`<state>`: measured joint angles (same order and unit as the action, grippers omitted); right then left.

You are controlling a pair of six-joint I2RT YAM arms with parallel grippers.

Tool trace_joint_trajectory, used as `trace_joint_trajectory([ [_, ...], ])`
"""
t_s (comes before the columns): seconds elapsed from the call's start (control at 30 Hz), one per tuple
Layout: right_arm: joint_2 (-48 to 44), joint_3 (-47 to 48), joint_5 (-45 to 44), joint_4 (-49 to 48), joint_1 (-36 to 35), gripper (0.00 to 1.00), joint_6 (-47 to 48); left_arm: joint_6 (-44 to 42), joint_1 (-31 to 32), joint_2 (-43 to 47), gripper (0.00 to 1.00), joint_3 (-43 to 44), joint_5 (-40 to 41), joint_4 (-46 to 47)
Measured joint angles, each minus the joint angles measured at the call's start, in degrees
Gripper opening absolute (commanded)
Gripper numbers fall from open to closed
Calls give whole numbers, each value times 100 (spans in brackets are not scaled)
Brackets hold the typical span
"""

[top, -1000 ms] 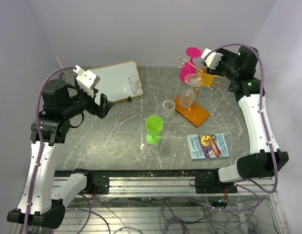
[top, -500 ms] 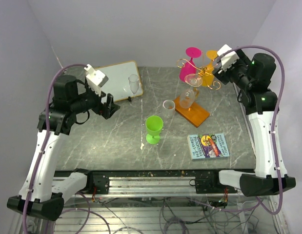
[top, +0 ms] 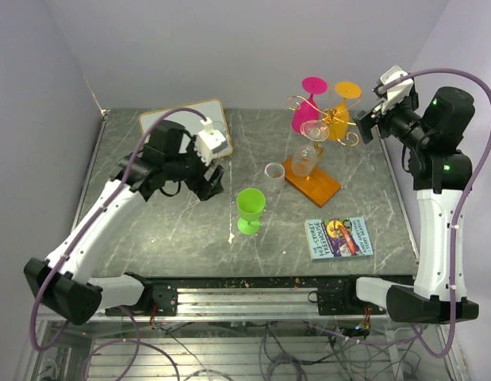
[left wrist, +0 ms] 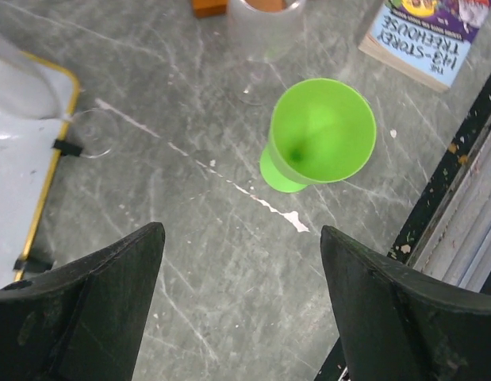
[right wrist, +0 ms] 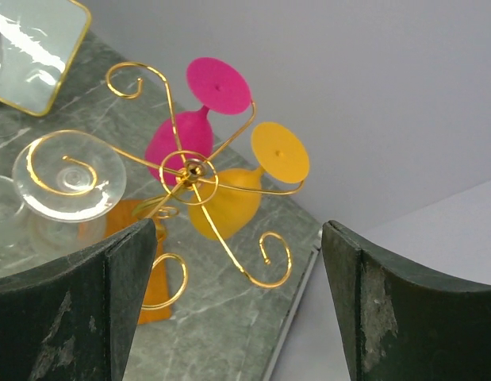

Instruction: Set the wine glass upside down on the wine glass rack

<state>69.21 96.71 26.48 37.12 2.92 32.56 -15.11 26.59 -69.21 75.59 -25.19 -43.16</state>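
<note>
The gold wire rack (top: 320, 127) stands on its orange base (top: 312, 181) at the back right. A pink glass (top: 307, 107), an orange glass (top: 340, 111) and a clear glass (top: 311, 143) hang upside down on it. In the right wrist view the rack's hub (right wrist: 193, 169) lies ahead of the fingers. My right gripper (top: 364, 127) is open and empty, just right of the rack. A green wine glass (top: 250, 210) stands upright mid-table. My left gripper (top: 213, 181) is open and empty, left of the green glass (left wrist: 320, 135) and above the table.
A white board (top: 170, 123) with a gold edge sits at the back left, with a clear glass foot (left wrist: 90, 135) beside it. A clear glass stands next to the orange base. A book (top: 338, 236) lies front right.
My left arm has swung right towards the middle, nearer the green glass. My right gripper has drawn back to the right, away from the rack and the orange glass.
</note>
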Motion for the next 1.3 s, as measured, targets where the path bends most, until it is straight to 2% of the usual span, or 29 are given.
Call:
trace_joint_trajectory([
  [0.2, -17, 0, 341, 138, 188, 85, -101, -251, 723, -686, 81, 0, 160, 125],
  [0.57, -17, -85, 619, 168, 315, 85, -190, -337, 1353, -1912, 73, 409, 413, 431],
  [0.97, -17, -170, 798, 205, 400, 85, -234, -570, 1740, -2706, 41, 837, 728, 415],
  [1.3, 7, -267, 896, 210, 422, 85, -236, -730, 1751, -2730, 24, 837, 964, 407],
])
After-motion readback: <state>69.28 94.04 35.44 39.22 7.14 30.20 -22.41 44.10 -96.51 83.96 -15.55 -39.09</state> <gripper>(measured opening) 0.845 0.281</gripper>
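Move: From the left gripper, the green goblet's middle lies roughly 13 cm to the right, 2 cm back and 17 cm down. The clear glass stands about 8 cm right of the goblet and some 10 cm farther out; the stemmed flute is around 24 cm ahead of the left gripper, 4 cm right and 14 cm down. From the right gripper the goblet lies about 10 cm back, 32 cm left and 35 cm down. Bring the left gripper right and down together, about 11 cm each way, to the far left part of the green goblet's rim, swinging the wrist some 15 degrees clockwise and pointing the fingers more steeply down. Narrow the nearly open fingers early on, then close most of the rest while easing to a stop, one fingertip inside the bowl and the other outside, to pinch the wall. ##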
